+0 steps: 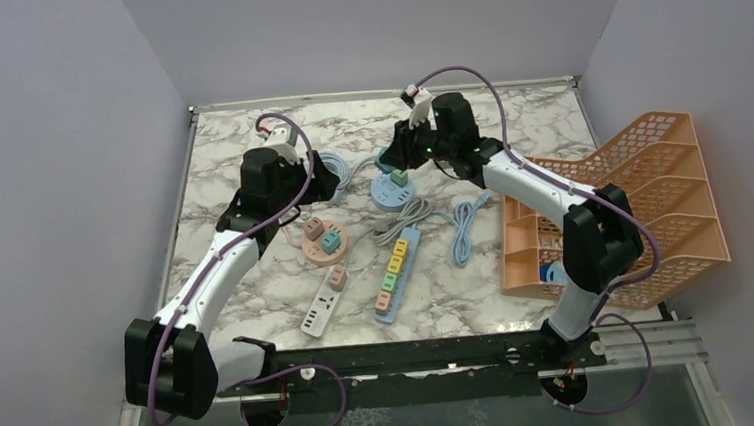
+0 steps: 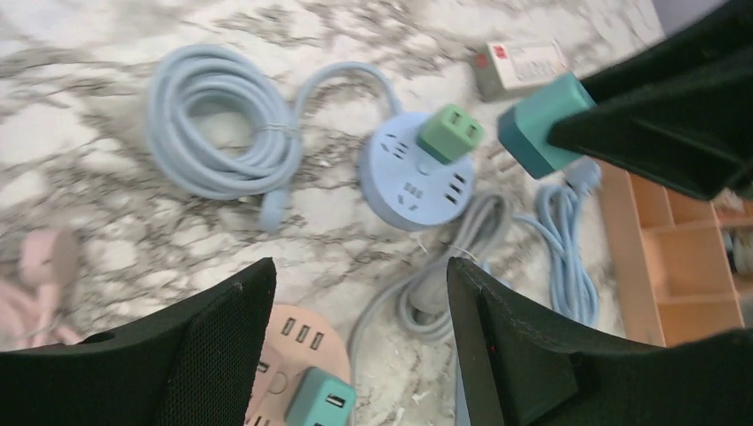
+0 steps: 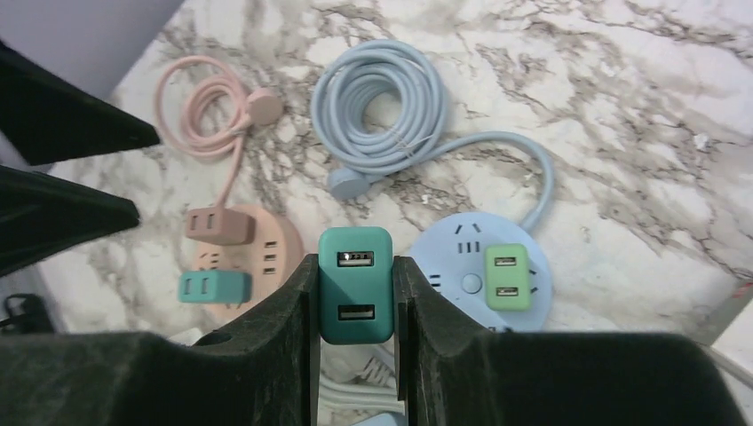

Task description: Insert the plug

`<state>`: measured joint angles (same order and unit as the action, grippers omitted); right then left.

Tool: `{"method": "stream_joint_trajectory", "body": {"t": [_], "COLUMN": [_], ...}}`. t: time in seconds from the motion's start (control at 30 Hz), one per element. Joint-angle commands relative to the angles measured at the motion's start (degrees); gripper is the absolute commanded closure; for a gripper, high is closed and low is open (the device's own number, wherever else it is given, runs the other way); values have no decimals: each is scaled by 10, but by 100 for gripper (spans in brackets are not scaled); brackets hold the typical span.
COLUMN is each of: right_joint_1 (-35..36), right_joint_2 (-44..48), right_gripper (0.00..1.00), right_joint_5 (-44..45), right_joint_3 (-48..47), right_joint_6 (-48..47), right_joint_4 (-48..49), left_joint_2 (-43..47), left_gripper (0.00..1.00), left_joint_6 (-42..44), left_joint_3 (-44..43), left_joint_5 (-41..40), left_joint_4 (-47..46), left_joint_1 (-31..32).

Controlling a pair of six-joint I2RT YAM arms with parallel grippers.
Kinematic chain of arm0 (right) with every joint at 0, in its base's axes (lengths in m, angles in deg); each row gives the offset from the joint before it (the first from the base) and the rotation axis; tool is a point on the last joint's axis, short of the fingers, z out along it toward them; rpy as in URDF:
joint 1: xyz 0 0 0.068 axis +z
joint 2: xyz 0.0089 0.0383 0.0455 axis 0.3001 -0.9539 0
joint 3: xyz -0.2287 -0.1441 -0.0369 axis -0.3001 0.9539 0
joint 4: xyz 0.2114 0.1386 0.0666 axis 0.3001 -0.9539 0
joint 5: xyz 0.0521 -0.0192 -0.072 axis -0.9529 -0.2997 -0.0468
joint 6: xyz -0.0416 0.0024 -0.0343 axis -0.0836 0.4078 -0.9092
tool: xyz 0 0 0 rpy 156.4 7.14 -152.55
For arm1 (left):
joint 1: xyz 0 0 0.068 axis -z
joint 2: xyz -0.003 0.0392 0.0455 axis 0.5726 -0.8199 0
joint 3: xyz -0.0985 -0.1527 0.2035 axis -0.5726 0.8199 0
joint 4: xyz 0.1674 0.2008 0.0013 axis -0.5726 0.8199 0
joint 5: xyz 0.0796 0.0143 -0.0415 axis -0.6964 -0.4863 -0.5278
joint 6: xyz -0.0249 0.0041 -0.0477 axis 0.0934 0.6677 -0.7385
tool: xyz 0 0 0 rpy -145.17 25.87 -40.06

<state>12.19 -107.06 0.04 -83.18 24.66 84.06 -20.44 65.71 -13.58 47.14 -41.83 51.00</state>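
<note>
A dark teal plug (image 3: 355, 284) with two USB ports is pinched between the fingers of my right gripper (image 3: 355, 266), which is shut on it. It hangs well above the table between the pink round socket (image 3: 271, 240) and the blue round socket (image 3: 453, 244). The blue one carries a light green plug (image 3: 508, 277). From the left wrist view the same teal plug (image 2: 537, 133) shows at the upper right of the blue socket (image 2: 404, 177). My left gripper (image 2: 360, 266) is open and empty above the pink socket (image 2: 297, 342).
The pink socket holds a brownish plug (image 3: 217, 224) and a light teal plug (image 3: 213, 287). Coiled blue cable (image 3: 382, 106) and pink cable (image 3: 209, 106) lie behind. A long blue strip (image 1: 397, 272), a white strip (image 1: 322, 309) and an orange rack (image 1: 634, 215) sit nearer.
</note>
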Motion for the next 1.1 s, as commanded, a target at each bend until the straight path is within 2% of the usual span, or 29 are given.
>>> {"method": "stream_joint_trajectory", "body": {"t": [0.0,0.13,0.23,0.63,1.07], "right_joint_1": [31,41,50,75,81], "right_joint_2": [-20,-41,-56,-95,-117], "right_gripper": [99,99,99,99,99], "right_joint_5": [124,134,156,231,224], "right_joint_3": [-3,-10,-11,2,23], "right_joint_6": [-59,-64,-78,-96,-135], "right_joint_4": [1,7,6,43,40], "left_joint_2": [55,60,47,11,-31], "left_gripper": [27,27,27,28,28], "left_joint_6": [-76,-108,-120,-148,-157], "left_joint_3": [26,40,30,9,-19], "left_joint_5": [-215,-311,-333,-319,-262], "left_joint_4": [3,41,74,93,97], "left_joint_1": [-3,-4,-5,-6,-16]}}
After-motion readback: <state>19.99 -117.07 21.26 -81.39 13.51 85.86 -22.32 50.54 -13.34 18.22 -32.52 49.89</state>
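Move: The right hand grips the teal plug, and the round blue power strip it is bound for lies roughly 16 cm below it, about 2 cm ahead and 2 cm to the right. The green plug already seated there is some 4 cm ahead, 4 cm right and 13 cm down. The blue cable coil is about 8 cm ahead and 12 cm left; the grey cable bundle about 5 cm back and 4 cm right. From the left hand, the blue strip is about 5 cm ahead, 13 cm right and 17 cm below. Down by about 10 cm, with barely any sideways travel, the right hand lowers the teal plug towards the free left-hand side of the blue strip, tipping its fingers some 20 degrees further down and keeping its grip. The left hand, empty and open, swings left away from the strip, then sinks, turning counter-clockwise as it goes. ##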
